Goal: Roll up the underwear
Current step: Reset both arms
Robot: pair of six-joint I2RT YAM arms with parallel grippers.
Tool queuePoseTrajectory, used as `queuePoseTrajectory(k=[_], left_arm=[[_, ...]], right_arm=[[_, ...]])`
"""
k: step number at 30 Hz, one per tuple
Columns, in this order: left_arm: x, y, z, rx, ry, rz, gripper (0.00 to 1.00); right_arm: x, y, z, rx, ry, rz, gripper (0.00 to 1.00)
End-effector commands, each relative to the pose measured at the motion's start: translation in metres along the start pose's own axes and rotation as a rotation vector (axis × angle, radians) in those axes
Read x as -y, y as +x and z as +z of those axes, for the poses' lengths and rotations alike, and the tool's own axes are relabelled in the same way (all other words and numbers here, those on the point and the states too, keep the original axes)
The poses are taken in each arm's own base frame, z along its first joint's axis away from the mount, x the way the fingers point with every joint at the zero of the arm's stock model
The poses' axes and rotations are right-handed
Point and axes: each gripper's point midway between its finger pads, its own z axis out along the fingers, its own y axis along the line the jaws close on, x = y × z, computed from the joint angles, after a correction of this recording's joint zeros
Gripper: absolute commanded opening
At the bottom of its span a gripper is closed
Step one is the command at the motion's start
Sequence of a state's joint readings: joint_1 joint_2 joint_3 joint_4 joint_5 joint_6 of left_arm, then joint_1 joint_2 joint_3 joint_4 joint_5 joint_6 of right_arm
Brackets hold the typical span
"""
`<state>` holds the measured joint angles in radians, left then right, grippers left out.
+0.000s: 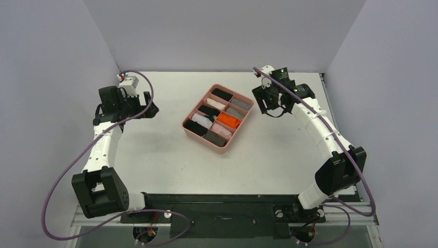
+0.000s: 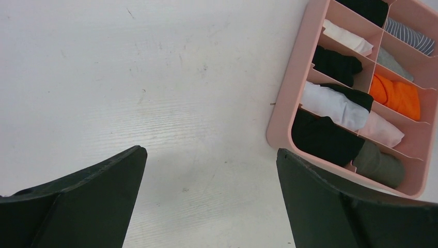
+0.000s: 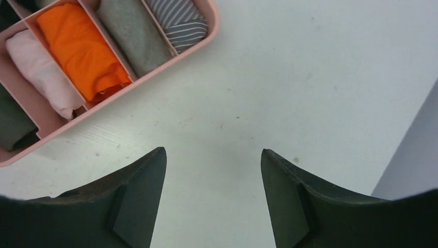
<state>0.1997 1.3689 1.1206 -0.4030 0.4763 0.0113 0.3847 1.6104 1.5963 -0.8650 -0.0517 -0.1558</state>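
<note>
The underwear [image 1: 216, 138] lies as a dark grey-brown roll in the near corner compartment of the pink tray [image 1: 223, 150]. It also shows in the left wrist view [image 2: 379, 164] and at the left edge of the right wrist view [image 3: 13, 126]. My left gripper [image 1: 148, 105] hovers left of the tray, open and holding nothing [image 2: 212, 155]. My right gripper [image 1: 271, 106] hangs just right of the tray's far corner, open over bare table [image 3: 213, 152]. Neither gripper touches the tray or any cloth.
The tray's other compartments hold rolled cloths: black [image 2: 335, 64], white [image 2: 333, 106], pink [image 3: 44, 72], orange [image 3: 82, 49], grey [image 3: 135, 36] and grey striped [image 3: 178, 20]. Grey walls close the table on the left, back and right.
</note>
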Motion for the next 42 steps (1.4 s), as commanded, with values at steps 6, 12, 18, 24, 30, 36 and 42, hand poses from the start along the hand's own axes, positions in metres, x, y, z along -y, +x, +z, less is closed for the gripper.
queuePoseTrajectory(k=[6, 12, 18, 24, 30, 36, 42], left_arm=[[-0.001, -0.027, -0.025, 0.204, -0.074, 0.061, 0.97], [0.014, -0.035, -0.049, 0.282, -0.058, 0.118, 0.97], [0.024, -0.031, -0.074, 0.331, -0.076, 0.13, 0.97], [0.034, -0.003, -0.075, 0.289, -0.029, 0.096, 0.97], [0.041, 0.005, -0.082, 0.323, -0.005, 0.122, 0.97], [0.045, -0.001, -0.093, 0.406, -0.021, 0.136, 0.97], [0.043, 0.005, -0.089, 0.399, -0.016, 0.146, 0.97]], right_arm=[[0.083, 0.018, -0.043, 0.22, 0.265, 0.224, 0.8], [0.1, 0.056, -0.065, 0.27, 0.368, 0.295, 0.82], [0.104, 0.081, -0.088, 0.342, 0.415, 0.328, 0.83], [0.105, 0.107, -0.097, 0.365, 0.453, 0.378, 0.94], [0.099, 0.113, -0.1, 0.414, 0.412, 0.396, 0.99], [0.103, 0.111, -0.114, 0.466, 0.436, 0.39, 1.0], [0.103, 0.112, -0.126, 0.496, 0.457, 0.358, 1.0]])
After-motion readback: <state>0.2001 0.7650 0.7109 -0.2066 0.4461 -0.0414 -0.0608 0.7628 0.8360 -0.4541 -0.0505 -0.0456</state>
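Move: From the right gripper, the pink organizer box is centred about 22 cm left, 4 cm ahead and 17 cm below; its striped roll is about 12 cm left and 13 cm ahead, the orange roll some 17 cm left and 4 cm ahead. From the left gripper, the box is about 32 cm right, 3 cm ahead and 16 cm below, with the dark rolled underwear 30 cm right and 6 cm back, and the black roll 21 cm right and 1 cm back. Swing the empty right gripper about 16 cm right, away from the box, then increasingly back some 9 cm, turning it clockwise about 30 degrees, lifting its fingertips and opening it fully. Meanwhile draw the left gripper, still wide open, back some 8 cm and, unevenly, up about 5, tipping its fingers up some 20 degrees. Touch nothing. ##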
